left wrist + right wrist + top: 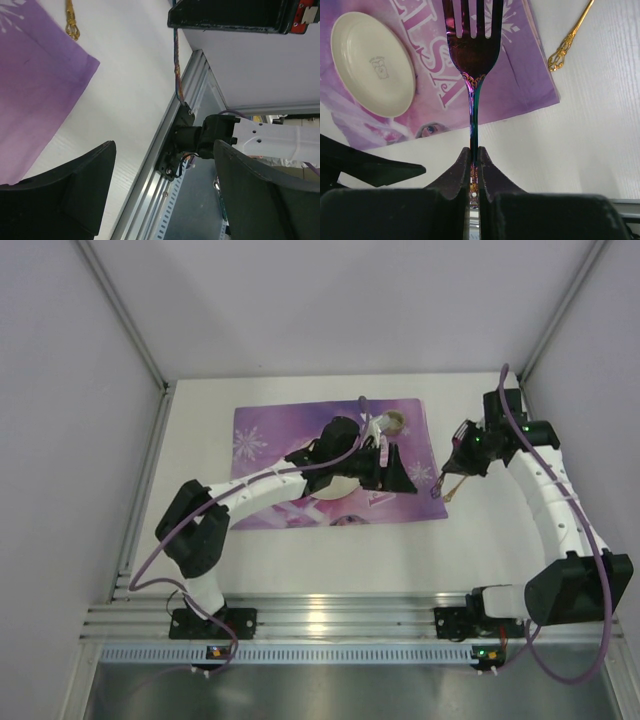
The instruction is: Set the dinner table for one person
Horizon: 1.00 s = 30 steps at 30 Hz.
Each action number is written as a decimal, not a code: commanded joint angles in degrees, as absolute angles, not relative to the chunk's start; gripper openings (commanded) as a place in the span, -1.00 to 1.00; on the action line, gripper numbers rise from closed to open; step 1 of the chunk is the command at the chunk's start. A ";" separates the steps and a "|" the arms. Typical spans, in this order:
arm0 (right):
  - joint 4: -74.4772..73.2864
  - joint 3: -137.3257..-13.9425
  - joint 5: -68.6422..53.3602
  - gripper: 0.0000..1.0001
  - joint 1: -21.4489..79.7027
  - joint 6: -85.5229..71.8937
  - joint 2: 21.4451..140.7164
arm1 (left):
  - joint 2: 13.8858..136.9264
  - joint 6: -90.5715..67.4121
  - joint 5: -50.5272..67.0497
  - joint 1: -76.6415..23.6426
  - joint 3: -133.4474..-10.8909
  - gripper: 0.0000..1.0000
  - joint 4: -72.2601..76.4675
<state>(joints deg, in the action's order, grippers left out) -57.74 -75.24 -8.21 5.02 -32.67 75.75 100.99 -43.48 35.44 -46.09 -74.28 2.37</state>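
The dinner table [300, 560] is a plain white top with a purple ELSA placemat [270, 440] on it. On the mat lies a small cream plate [372, 65], partly under my left arm in the top view. An iridescent fork [472, 50] stands out over the mat's right edge, tines pointing away, and my right gripper [474, 150] is shut on its handle. My left gripper [165, 150] hangs open over the mat's right part [398, 472] with nothing between its fingers. A small cup [393, 423] stands at the mat's far right.
A gold-handled utensil [567, 40] lies on the bare table just right of the mat, close to the right gripper [443, 485]. An aluminium rail [330, 615] runs along the near edge with both arm bases on it. Grey walls close in the left, right and far sides.
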 commanded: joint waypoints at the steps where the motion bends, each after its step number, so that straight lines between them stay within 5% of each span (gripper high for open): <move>1: -58.71 -77.17 -10.98 -1.00 6.06 -34.63 73.30 | 103.00 -46.23 38.76 -46.76 -77.96 0.67 10.80; 17: -58.10 -77.87 -14.67 -1.00 7.12 -36.56 73.74 | 111.00 -50.27 40.52 -49.04 -84.46 0.23 15.37; 19: -57.92 -77.96 -14.94 -1.00 7.29 -36.74 73.83 | 112.23 -51.41 41.04 -49.04 -85.16 -0.05 16.87; 20: -57.92 -77.96 -14.94 -1.00 7.29 -36.74 73.83 | 112.76 -52.98 41.31 -49.04 -85.43 -0.52 18.70; 22: -57.83 -77.78 -15.20 -1.00 7.47 -36.83 73.83 | 114.25 -54.75 42.27 -49.04 -86.56 -1.00 20.21; 26: -56.87 -77.61 -16.52 -1.00 7.47 -37.00 74.00 | 114.44 -56.43 42.98 -48.52 -85.70 -1.00 20.75; 27: -56.34 -78.13 -17.05 -0.91 7.56 -36.31 74.35 | 114.00 -56.25 42.80 -47.65 -84.82 -1.00 20.05; 28: -56.16 -78.83 -17.92 -0.28 7.56 -35.69 74.70 | 112.43 -56.08 42.72 -47.11 -81.77 -1.00 19.95; 30: -57.04 -82.08 -17.76 0.42 7.47 -34.02 76.11 | 110.31 -55.90 42.28 -44.67 -77.72 -1.00 20.13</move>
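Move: The left hand, open and pointing right, has the free lower handle of the fork about 8 cm to its right, nearly level with it. From that hand the placemat's near right corner is roughly 14 cm right, 2 cm ahead and 20 cm below; the gold cutlery piece lies some 20 cm right, 11 cm ahead, just as low. The right hand already pinches the fork higher up, with that handle part about 4 cm left, 4 cm back and 2 cm below; the left gripper waits 12 cm left, 5 cm back and level. The left hand slides about 6 cm to the right with a slight tilt of the wrist, its fingers closing as it goes, and pinches the end of the fork's handle just below the right fingers, then eases back a touch. The right hand meanwhile brings the fork some 2.5 cm left to meet it, rising slightly late on, and only after the left fingers are shut does it open, letting go of the handle. ##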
